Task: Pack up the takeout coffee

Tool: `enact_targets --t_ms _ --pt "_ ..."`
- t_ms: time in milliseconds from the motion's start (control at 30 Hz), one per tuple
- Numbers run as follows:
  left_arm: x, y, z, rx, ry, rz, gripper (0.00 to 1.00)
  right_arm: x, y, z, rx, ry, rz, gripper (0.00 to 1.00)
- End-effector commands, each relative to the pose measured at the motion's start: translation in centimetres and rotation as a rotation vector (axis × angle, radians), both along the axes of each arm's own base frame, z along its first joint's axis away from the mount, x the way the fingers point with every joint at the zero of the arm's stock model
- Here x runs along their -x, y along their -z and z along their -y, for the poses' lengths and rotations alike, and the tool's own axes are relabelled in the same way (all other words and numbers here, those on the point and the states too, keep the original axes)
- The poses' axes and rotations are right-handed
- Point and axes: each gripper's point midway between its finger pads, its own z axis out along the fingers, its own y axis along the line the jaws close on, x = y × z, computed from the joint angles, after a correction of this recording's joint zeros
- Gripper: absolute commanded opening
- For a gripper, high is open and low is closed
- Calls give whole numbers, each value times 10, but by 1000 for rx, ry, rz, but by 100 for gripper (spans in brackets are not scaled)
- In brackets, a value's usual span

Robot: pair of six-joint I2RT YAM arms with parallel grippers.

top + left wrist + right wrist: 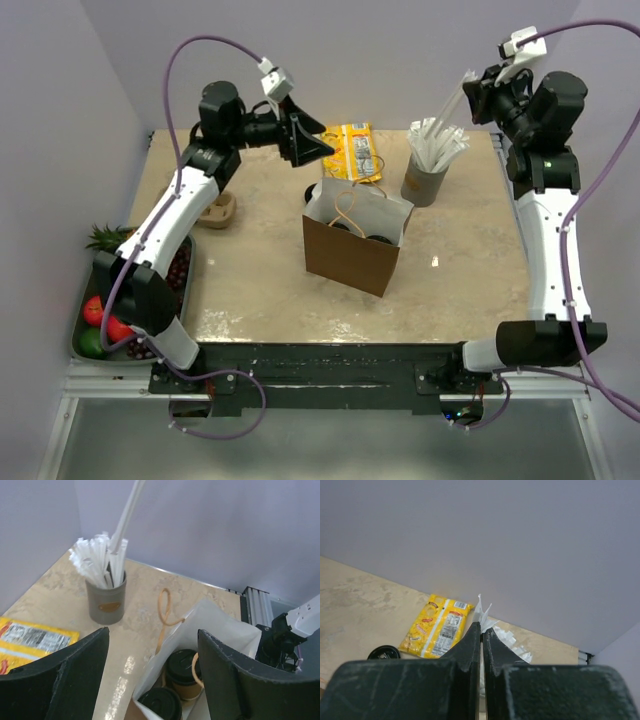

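Observation:
Two kraft paper cups with black lids [183, 666] [161, 705] stand inside the open brown paper bag [350, 255] in mid-table; from above the lids [343, 226] [378, 237] show at the bag's mouth. My left gripper [316, 146] hovers open just behind and above the bag, nothing between its wide-set fingers [75, 675]. My right gripper [468, 88] is high at the back right, shut on a white wrapped straw [450, 108] that slants up from the grey cup [424, 182]. In the right wrist view the straw's paper tip [484, 611] sticks out past the closed fingertips.
A yellow snack packet [356, 150] lies behind the bag. The grey cup [106, 602] holds several more white straws. A moulded cardboard carrier [221, 211] sits at the left, behind my left arm. A tray of fruit [100, 315] rests at the table's left edge.

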Motion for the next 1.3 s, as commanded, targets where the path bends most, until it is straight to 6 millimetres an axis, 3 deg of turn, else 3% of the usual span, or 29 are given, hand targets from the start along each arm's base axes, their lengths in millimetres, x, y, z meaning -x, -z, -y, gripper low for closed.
enact_targets --t_ms 0,200,400,500,600,633,700,733,867,1000,1067,1133,1267 --pt "9 -27 21 29 51 121 75 23 -39 -12 -3 -59 96 0" --pt "-4 -42 40 43 60 195 75 35 -37 -20 -7 -110 71 0" --pt "1 -53 44 60 52 211 74 63 -25 3 78 15 -20 0" --pt "10 -52 37 32 38 239 74 80 -5 13 163 46 -142 0" --pt "17 -47 31 13 26 241 75 91 56 20 235 25 -403 0" --pt "18 -45 30 11 23 235 75 97 97 21 257 6 -549 0" --pt "21 -38 28 4 24 220 75 106 135 30 322 7 -644 0" --pt "22 -36 28 3 22 214 75 115 173 33 345 -10 -740 0" --pt "26 -19 24 -27 14 162 75 135 259 43 431 -64 -999 0" --pt "29 -15 19 -36 -2 154 75 134 297 44 449 -106 -1101 0" --pt "29 -8 18 -42 -7 135 75 124 303 41 433 -117 -1103 24" --pt "30 -5 18 -44 -10 124 75 117 313 38 419 -144 -1143 41" --pt "32 -1 15 -49 -14 114 75 116 331 46 471 -161 -1191 50"
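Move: The right hand holds the straws high up over the far right of the table. The clear patch of table they go to lies about 23 cm back, 6 cm to its right and 46 cm below. The straw cup stands about 8 cm ahead, 1 cm right and 42 cm below; the paper bag is 13 cm back, 18 cm left and some 38 cm down. From the left hand that patch lies about 17 cm back, 31 cm right and 39 cm below. Down and back the right arm swings the straws from above the cup to the bare table right of the bag, after a slight lift: some 34 cm down and 12 cm back, mostly in one fast sweep. Its wrist tips about 70 degrees until the fingers point down, then they open about halfway and let go. The open left hand shifts about 5 cm right, then eases partly back and down near the bag. ##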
